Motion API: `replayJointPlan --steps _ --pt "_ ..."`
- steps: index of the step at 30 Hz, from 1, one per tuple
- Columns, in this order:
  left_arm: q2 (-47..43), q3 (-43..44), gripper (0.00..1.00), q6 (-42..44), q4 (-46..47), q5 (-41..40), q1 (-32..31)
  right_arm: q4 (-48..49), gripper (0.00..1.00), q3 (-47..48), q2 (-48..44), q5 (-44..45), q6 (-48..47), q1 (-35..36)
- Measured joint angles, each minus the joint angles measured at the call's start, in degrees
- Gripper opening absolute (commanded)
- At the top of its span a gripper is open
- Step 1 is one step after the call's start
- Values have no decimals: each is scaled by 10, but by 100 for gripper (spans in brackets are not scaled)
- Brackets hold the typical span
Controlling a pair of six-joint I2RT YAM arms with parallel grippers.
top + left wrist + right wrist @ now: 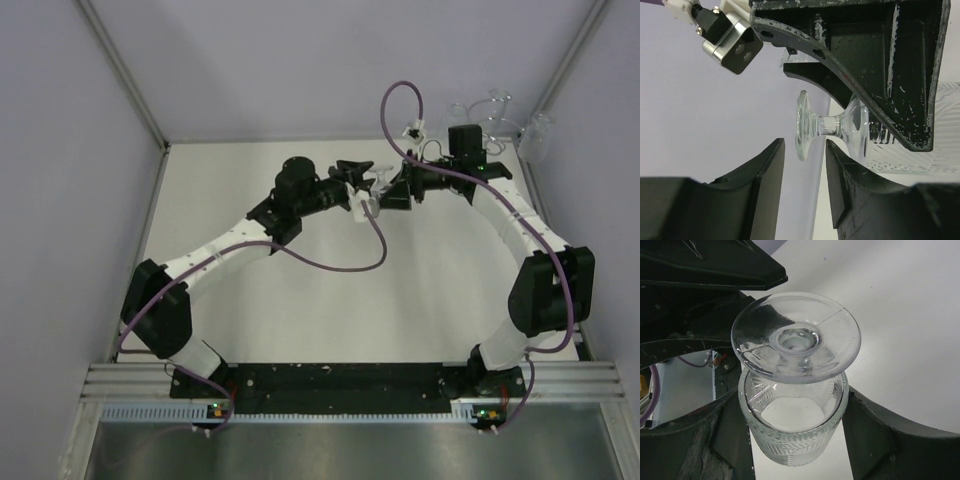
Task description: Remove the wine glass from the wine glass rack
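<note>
The wine glass (372, 186) is clear, with a cut-pattern bowl, a short stem and a round foot. It hangs in the air over the table's far middle, lying sideways. My right gripper (795, 432) is shut on its bowl (792, 435), and the foot (796, 337) points toward the back wall. My left gripper (805, 152) is open, its fingertips on either side of the foot's rim (802, 125) and not touching it. The wine glass rack (487, 108) shows as silver wire loops at the back right, away from the glass. Its base is hidden behind my right arm.
Another clear glass (536, 138) is at the rack's right side near the back right corner. Purple cables (345, 262) loop over the table between the arms. Grey walls enclose the white table (300, 310) on three sides.
</note>
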Motion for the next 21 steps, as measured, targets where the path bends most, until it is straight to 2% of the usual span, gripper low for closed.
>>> replayJointPlan --steps 2,6,11,14,15,18,19,21 --pt "2 5 40 2 -6 -2 -4 -3 0 0 0 0 -5 0" --pt "8 15 18 11 -14 -12 -9 -11 0 0 0 1 -14 1" --pt "10 17 1 22 -30 -21 -10 -13 0 0 0 19 -35 2" --pt "10 17 0 23 -33 -25 -10 -13 0 0 0 28 -51 4" --pt "10 17 0 23 -34 -26 -10 -13 6 0 0 30 -55 4" --pt "10 17 0 15 -35 -31 -10 -13 45 0 0 34 -59 5" --pt "10 17 0 10 -35 -33 -10 -13 53 0 0 35 -59 5" --pt "10 17 0 -8 -35 -42 -10 -14 93 0 0 38 -58 5"
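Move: The right hand already holds the upside-down wine glass by its bowl. The glass foot lies about 2 cm ahead, 3 cm to the right and level with the left hand, its near rim between the open fingertips. The bowl is some 7 cm below the left hand, 2 cm ahead and 5 cm to its right. From the right hand, the foot is about 7 cm above and 2 cm left; the rack stands roughly 20 cm to its right and 6 cm ahead. Nearly in place, the left hand shuts its fingers from about half open onto the near rim of the wine glass's foot, one finger on the upper face and one on the underside, and pinches it. It then sinks about 1 cm. The right hand keeps its grip on the bowl, easing down about 1 cm and tipping some 5 degrees. ##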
